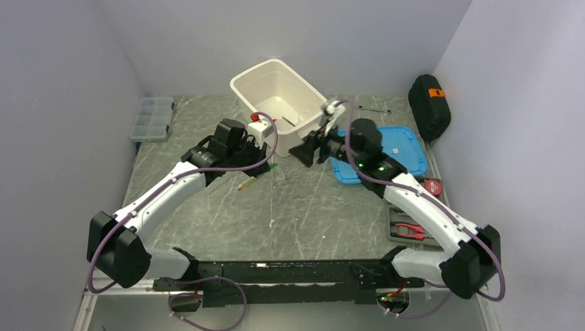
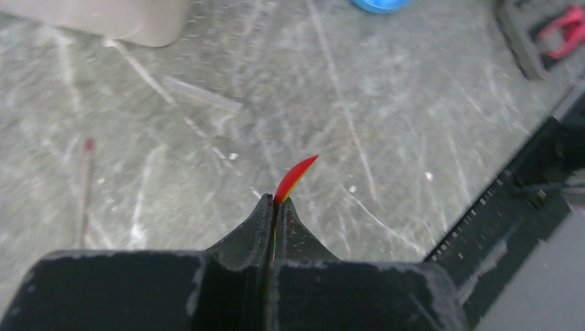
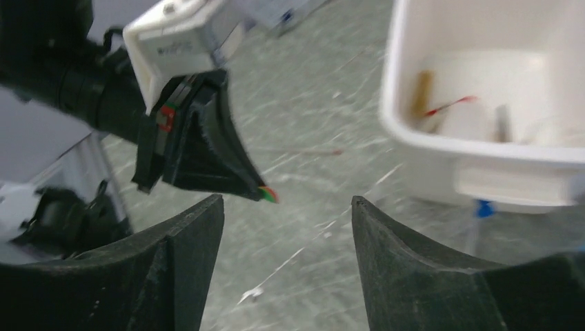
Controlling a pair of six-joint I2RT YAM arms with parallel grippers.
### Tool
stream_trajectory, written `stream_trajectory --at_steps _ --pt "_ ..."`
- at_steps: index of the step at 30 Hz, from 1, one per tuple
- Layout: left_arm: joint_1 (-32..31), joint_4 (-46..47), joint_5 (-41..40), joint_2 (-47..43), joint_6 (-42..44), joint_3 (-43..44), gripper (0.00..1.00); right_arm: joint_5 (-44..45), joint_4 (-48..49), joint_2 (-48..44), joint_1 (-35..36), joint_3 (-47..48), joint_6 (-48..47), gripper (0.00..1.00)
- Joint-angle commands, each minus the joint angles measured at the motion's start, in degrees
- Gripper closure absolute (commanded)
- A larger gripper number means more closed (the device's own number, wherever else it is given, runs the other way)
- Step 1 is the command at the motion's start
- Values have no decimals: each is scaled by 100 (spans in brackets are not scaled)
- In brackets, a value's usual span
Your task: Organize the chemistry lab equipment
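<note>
My left gripper point(image 2: 277, 201) is shut on a thin red, yellow and green strip point(image 2: 295, 176), whose red tip sticks out past the fingertips above the table. In the top view this gripper point(image 1: 269, 164) hangs just in front of the white bin point(image 1: 243, 88). My right gripper point(image 3: 286, 200) is open with nothing between its fingers and faces the left gripper from the right, a short gap apart point(image 1: 303, 153). The strip point(image 3: 270, 194) shows at the left gripper's tip in the right wrist view. On the table lie a thin red-tipped stick point(image 2: 86, 179) and a clear tube point(image 2: 203, 96).
The white bin point(image 3: 428, 141) holds a tan stick and a thin red-tipped stick. A blue lid point(image 1: 400, 148) lies right of centre, a black case point(image 1: 429, 103) at the back right, a clear organizer box point(image 1: 153, 117) at the back left, and red-handled pliers point(image 1: 412, 231) at the right.
</note>
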Motion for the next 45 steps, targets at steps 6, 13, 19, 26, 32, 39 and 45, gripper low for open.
stream_trajectory --at_steps 6,13,19,26,32,39,45 --pt "289 307 2159 50 176 -370 100 -454 -1071 812 1209 574 -310 35" --pt "288 366 2392 45 47 -424 100 -134 -1362 941 1248 493 -353 36" --pt "289 431 2611 9 3 -466 100 -140 -1391 1074 1209 525 -363 49" --pt "284 492 2834 -10 41 -484 100 -201 -1194 1122 1114 358 -273 56" --pt "283 536 3015 -31 59 -496 100 -217 -1117 1108 1052 324 -263 60" --pt "284 535 2999 -49 68 -501 100 -354 -1155 1223 1050 369 -290 66" --pt "288 500 2883 -56 50 -487 100 -398 -1091 1267 1050 298 -241 65"
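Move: The rainbow-coloured tool, already gripped by the left hand, is to reach the right hand's fingers, about 11 cm right and 11 above the left hand, level with it fore and aft. From the left hand the clear well plate lies some 16 cm ahead, 8 right; the white bin 25 ahead, 5 right; the thin rod 6 ahead, 13 left. From the right hand the tool's middle is about 14 cm left, 3 back, 12 below. Down, left and back, the right hand swoops quickly towards the tool's red tip, then sinks more slowly, about 11 cm lower in all, tipping down as its open fingers narrow to roughly half their gap around the tip. The left hand keeps its pinch on the tool, draws back some 5 cm and a little right, and turns clockwise. ##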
